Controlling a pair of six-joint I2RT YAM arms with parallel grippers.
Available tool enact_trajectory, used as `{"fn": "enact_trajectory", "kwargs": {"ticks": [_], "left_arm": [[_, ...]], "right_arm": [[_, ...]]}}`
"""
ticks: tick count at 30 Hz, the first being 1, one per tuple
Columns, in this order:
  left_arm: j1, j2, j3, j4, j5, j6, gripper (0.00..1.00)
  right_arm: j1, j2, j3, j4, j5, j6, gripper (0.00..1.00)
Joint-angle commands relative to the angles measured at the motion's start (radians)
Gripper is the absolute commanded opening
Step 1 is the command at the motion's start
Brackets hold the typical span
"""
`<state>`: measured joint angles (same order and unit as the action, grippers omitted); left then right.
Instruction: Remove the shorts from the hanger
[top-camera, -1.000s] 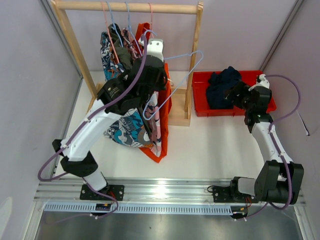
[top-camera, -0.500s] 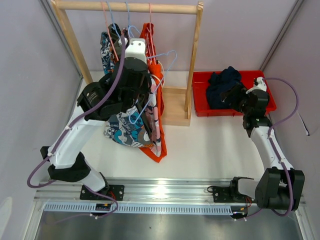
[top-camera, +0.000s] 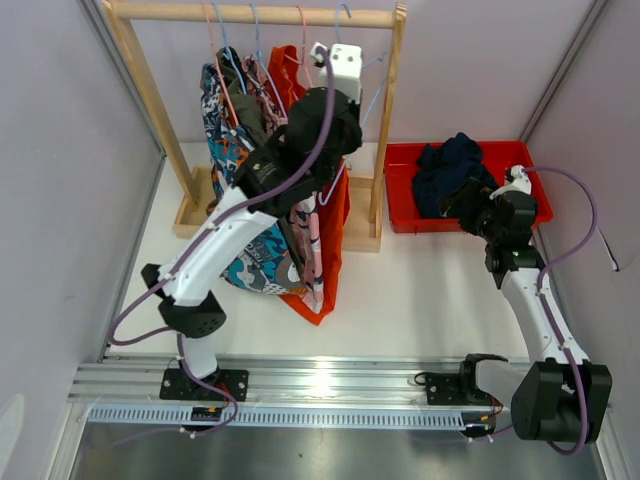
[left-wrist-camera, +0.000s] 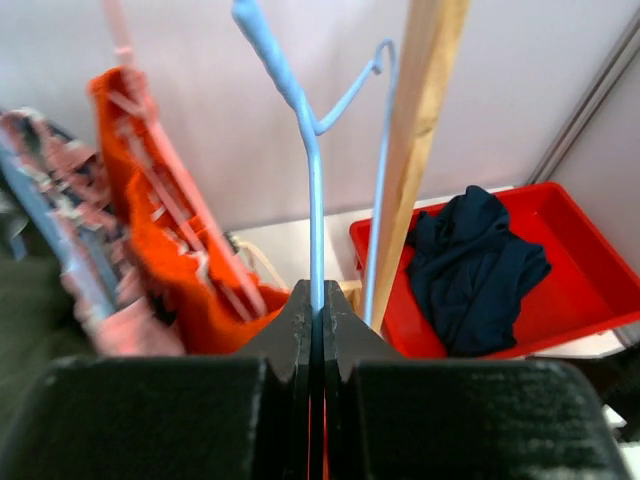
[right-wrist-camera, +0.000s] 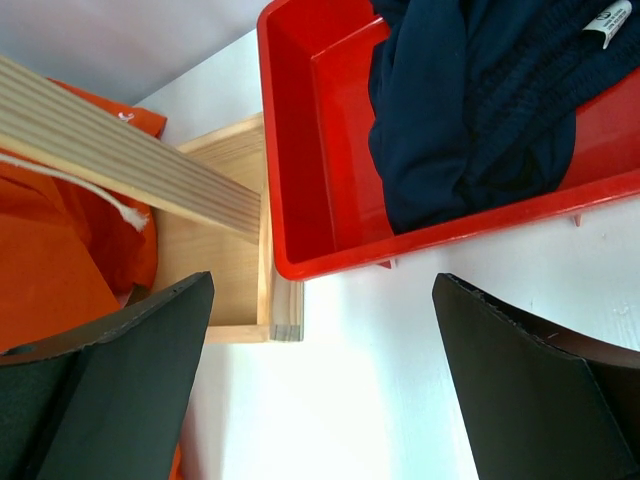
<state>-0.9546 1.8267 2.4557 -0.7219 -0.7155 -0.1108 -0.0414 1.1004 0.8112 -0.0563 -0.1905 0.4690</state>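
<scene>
My left gripper (left-wrist-camera: 317, 305) is shut on the wire of a bare light-blue hanger (left-wrist-camera: 314, 180), held high beside the rack's right post (left-wrist-camera: 415, 150); the same hanger (top-camera: 374, 72) is up by the rod. Orange shorts (top-camera: 328, 255), pink patterned shorts (top-camera: 311, 240) and cartoon-print shorts (top-camera: 252, 270) hang from hangers on the rod (top-camera: 250, 14). Navy shorts (top-camera: 446, 170) lie crumpled in the red bin (top-camera: 530, 205). My right gripper (right-wrist-camera: 322, 300) is open and empty, over the white table just in front of the bin's near left corner (right-wrist-camera: 285, 255).
The wooden rack stands on a tray-like base (top-camera: 355, 228), and its right post (top-camera: 389, 110) rises between the hanging clothes and the bin. Grey walls close in both sides. A metal rail (top-camera: 330, 380) carries the arm bases.
My left arm has swung the empty blue hanger up and to the right, from in front of the hanging shorts to the rod's right end. The right arm shifted only slightly.
</scene>
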Motion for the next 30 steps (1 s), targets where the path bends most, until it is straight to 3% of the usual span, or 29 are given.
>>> {"fn": "enact_trajectory", "kwargs": {"ticks": [1, 13, 18, 24, 30], "left_arm": [[0.004, 0.046, 0.025, 0.194, 0.042, 0.088, 0.00], [0.138, 0.161, 0.043, 0.391, 0.218, 0.059, 0.00], [0.218, 0.187, 0.046, 0.394, 0.405, -0.046, 0.00], [0.229, 0.256, 0.074, 0.424, 0.548, -0.058, 0.00], [0.228, 0.269, 0.046, 0.409, 0.587, -0.101, 0.00]], "right_arm": [[0.003, -0.059, -0.010, -0.010, -0.004, -0.018, 0.99], [0.038, -0.143, -0.078, 0.012, -0.035, 0.003, 0.99], [0.090, -0.145, -0.095, 0.029, -0.020, 0.005, 0.99], [0.126, -0.136, -0.112, 0.044, -0.001, 0.013, 0.99], [0.149, -0.140, -0.116, 0.038, 0.019, 0.007, 0.99]]}}
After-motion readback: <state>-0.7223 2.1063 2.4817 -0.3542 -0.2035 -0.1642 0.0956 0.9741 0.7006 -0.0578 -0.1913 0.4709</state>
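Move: The blue hanger is already in the closed left fingers. From that hand the rail's bare right end is about 17 cm ahead, 8 cm right and 8 cm up. The right post's top stands some 11 cm right and 17 cm ahead, 8 cm up; the orange garment hangs roughly 10 cm ahead, 6 cm left and 15 cm below. From the right hand the rail's end lies about 15 cm ahead, 15 cm left and 35 cm up. Carry the empty hanger with the left gripper about 12 cm forward to the rail, keeping the fingers shut; then ease right beside the post and down, some 5 cm lower overall, turning the wrist about 15 degrees clockwise. Meanwhile draw the open right gripper away from the dark shorts in the red tray, back a little, then about 5 cm left. ##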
